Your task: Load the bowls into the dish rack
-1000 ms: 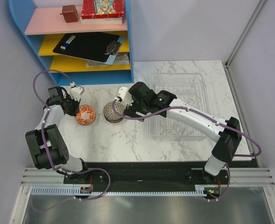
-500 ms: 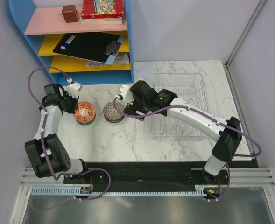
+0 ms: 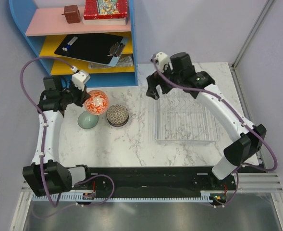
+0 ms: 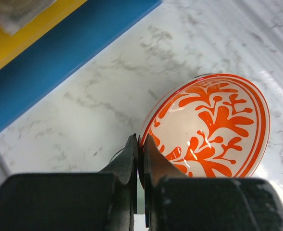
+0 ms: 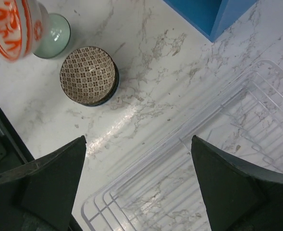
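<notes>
My left gripper (image 3: pixel 81 97) is shut on the rim of the orange-red floral bowl (image 3: pixel 96 102), held tilted in the air above the table; the left wrist view shows its fingers (image 4: pixel 131 159) pinching the bowl (image 4: pixel 213 130). A pale green bowl (image 3: pixel 87 120) and a grey-brown mesh bowl (image 3: pixel 117 115) sit on the marble. The clear dish rack (image 3: pixel 184 108) lies to the right, with no bowls in it. My right gripper (image 3: pixel 153 91) is open and empty, raised over the rack's left far corner (image 5: pixel 189 159). The right wrist view also shows the mesh bowl (image 5: pixel 88 75), green bowl (image 5: pixel 55 36) and floral bowl (image 5: pixel 11 26).
A blue shelf unit (image 3: pixel 79 38) with a clipboard, books and a box stands at the back left, close to my left arm. Grey walls enclose the table on the left, back and right.
My left gripper lifted the floral bowl off the pale green bowl and moved it up and right. My right arm swung away from the mesh bowl to above the rack's far left corner.
</notes>
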Robot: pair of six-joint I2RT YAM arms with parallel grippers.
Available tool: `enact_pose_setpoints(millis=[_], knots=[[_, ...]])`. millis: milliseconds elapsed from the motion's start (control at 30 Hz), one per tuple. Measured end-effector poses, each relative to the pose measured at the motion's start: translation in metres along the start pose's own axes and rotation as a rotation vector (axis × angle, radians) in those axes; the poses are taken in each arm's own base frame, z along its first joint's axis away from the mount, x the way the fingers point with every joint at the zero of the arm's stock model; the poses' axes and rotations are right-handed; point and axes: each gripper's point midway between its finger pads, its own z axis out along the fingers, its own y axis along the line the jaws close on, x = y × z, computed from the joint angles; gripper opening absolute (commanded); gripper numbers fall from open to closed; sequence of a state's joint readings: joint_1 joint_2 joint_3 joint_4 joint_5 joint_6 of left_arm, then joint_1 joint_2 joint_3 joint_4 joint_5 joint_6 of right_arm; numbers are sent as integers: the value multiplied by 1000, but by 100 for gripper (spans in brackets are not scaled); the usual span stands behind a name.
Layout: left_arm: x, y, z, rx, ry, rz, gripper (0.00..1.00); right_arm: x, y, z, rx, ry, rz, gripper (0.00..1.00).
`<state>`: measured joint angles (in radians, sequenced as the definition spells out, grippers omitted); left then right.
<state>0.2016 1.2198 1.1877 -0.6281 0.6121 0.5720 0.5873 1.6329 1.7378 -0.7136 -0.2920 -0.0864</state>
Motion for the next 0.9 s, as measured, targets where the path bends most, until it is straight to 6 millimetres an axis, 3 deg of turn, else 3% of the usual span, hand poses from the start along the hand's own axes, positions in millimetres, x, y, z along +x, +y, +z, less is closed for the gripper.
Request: enact_pose_setpoints(millis=[100, 267, 567, 700, 900], knots=[[-26, -43, 19, 109, -32, 60, 2, -8, -22, -14, -54, -54, 122, 98], [-50, -112, 52, 282, -35, 121, 2, 1, -27, -28, -211, -85, 270, 98], [-85, -166, 111, 402, -77, 146, 2, 45, -18, -42, -463, -44, 449, 98], [-96, -197, 120, 484, -103, 155, 2, 61, -8, -41, -528, -12, 491, 98], [-118, -226, 126, 618, -144, 127, 2, 67, -5, -40, -560, -5, 496, 98]])
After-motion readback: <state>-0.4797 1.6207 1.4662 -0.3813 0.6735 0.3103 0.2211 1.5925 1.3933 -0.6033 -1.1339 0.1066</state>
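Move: My left hand already holds the orange bowl by its rim. My right gripper, where the bowl is headed, is about 36 cm to its right, 1 cm ahead and 5 cm higher; the rack's middle lies some 53 cm right, 3 cm ahead, 20 cm below. The patterned bowls stand 14 cm right and level ahead, 19 cm below. From my right hand, the orange bowl is some 31 cm left, 2 cm back, 7 cm lower. I sweep my left hand almost level to the right, about 28 cm, carrying the orange bowl over past the patterned bowls towards my right gripper and turning some 35 degrees clockwise, grip kept shut. My right hand, fingers still wide open, eases right, then back and down a little, swinging its fingers round to point left at the bowl; touch can't be seen. ##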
